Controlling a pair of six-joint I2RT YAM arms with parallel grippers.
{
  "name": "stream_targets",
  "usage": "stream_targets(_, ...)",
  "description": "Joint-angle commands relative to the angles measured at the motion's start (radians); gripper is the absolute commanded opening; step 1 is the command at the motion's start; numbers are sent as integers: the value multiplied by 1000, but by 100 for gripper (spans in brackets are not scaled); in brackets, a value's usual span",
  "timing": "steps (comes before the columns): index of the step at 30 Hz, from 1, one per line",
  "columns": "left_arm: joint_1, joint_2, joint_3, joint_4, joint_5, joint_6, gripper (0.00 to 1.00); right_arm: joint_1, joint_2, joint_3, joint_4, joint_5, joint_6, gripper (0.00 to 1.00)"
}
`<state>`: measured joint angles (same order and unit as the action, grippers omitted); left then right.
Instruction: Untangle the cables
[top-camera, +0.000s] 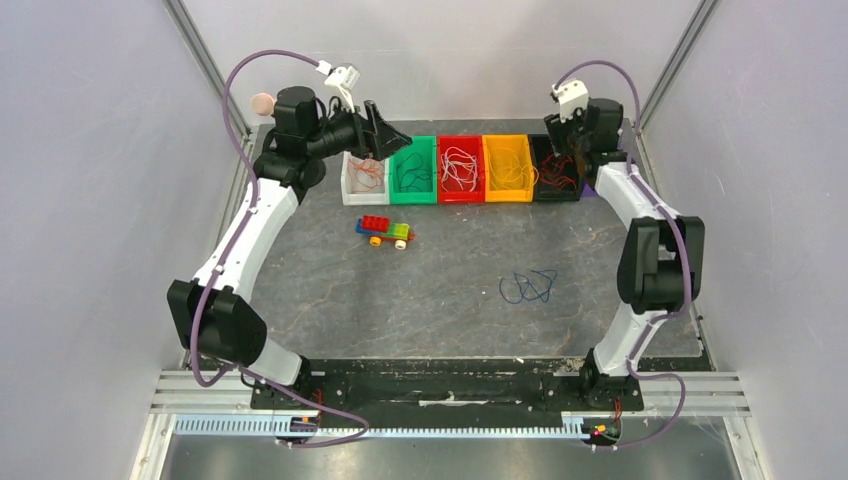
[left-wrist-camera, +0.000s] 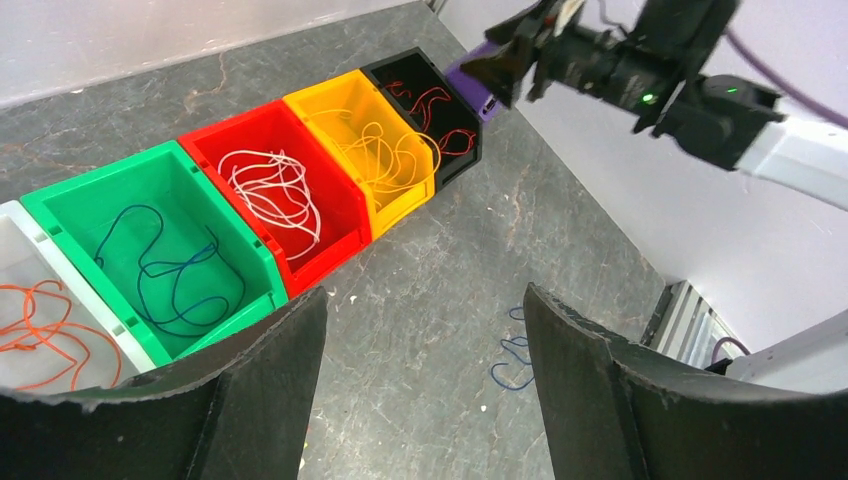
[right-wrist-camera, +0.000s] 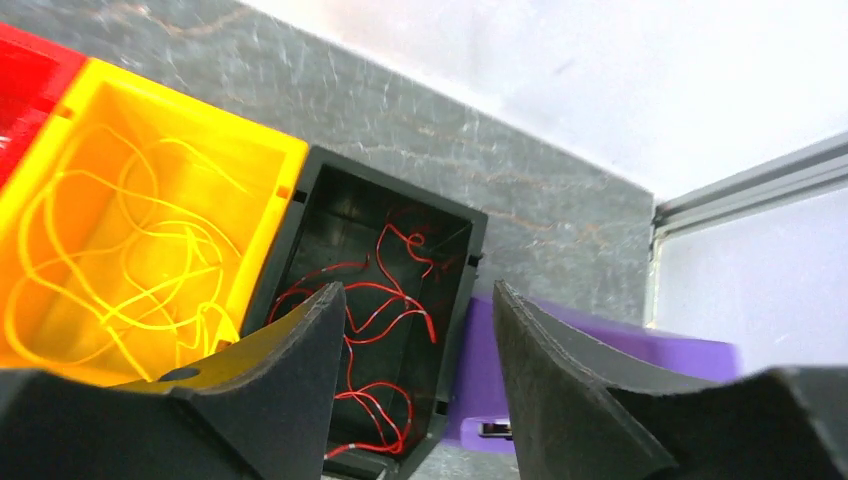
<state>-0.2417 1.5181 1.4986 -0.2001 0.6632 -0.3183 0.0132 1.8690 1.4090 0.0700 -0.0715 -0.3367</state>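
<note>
The cables lie sorted in a row of bins at the back. Orange cables are in the white bin, blue ones in the green bin. White ones fill the red bin, yellow ones the yellow bin. Red cables lie in the black bin. A loose blue cable rests on the table. My left gripper hangs open and empty above the white and green bins. My right gripper is open over the black bin, holding nothing.
A purple bin lies at the right end of the row, behind my right gripper. A toy brick car stands on the table in front of the green bin. Grey walls and metal frame posts close in the back and sides.
</note>
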Motion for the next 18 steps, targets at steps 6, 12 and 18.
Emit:
stream_targets(6, 7, -99, 10, -167, -3, 213, 79, -64, -241, 96, -717, -467, -280, 88)
stream_targets(12, 5, -159, -76, -195, 22, 278, 79, 34, -381, -161, -1074, -441, -389, 98)
stream_targets(18, 4, -197, -133, -201, 26, 262, 79, 148, -526, -413, -890, -238, -14, 98)
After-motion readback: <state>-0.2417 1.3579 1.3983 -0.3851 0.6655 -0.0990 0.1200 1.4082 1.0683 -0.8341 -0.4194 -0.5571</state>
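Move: The right hand, empty, hangs roughly 15 cm above the black box of red cables. The blue cable lies alone on the table about 31 cm back from this hand, 10 cm to its left and 17 cm below. Level with the black box, the yellow box stands some 11 cm to its left and the purple holder about 10 cm to its right. From the left hand, the blue cable is about 17 cm back, 25 cm right and 34 cm down. The right hand leaves the black box with a short rise of about 5 cm, then sweeps some 28 cm back and 8 cm left towards the blue cable, sinking on the way to end about 7 cm lower than it began, while the half-open fingers spread wide and the wrist tips down some 40 degrees and turns about 30 degrees counter-clockwise. The empty left hand meanwhile draws back about 5 cm, sinking slightly with a small roll, its fingers staying open. ##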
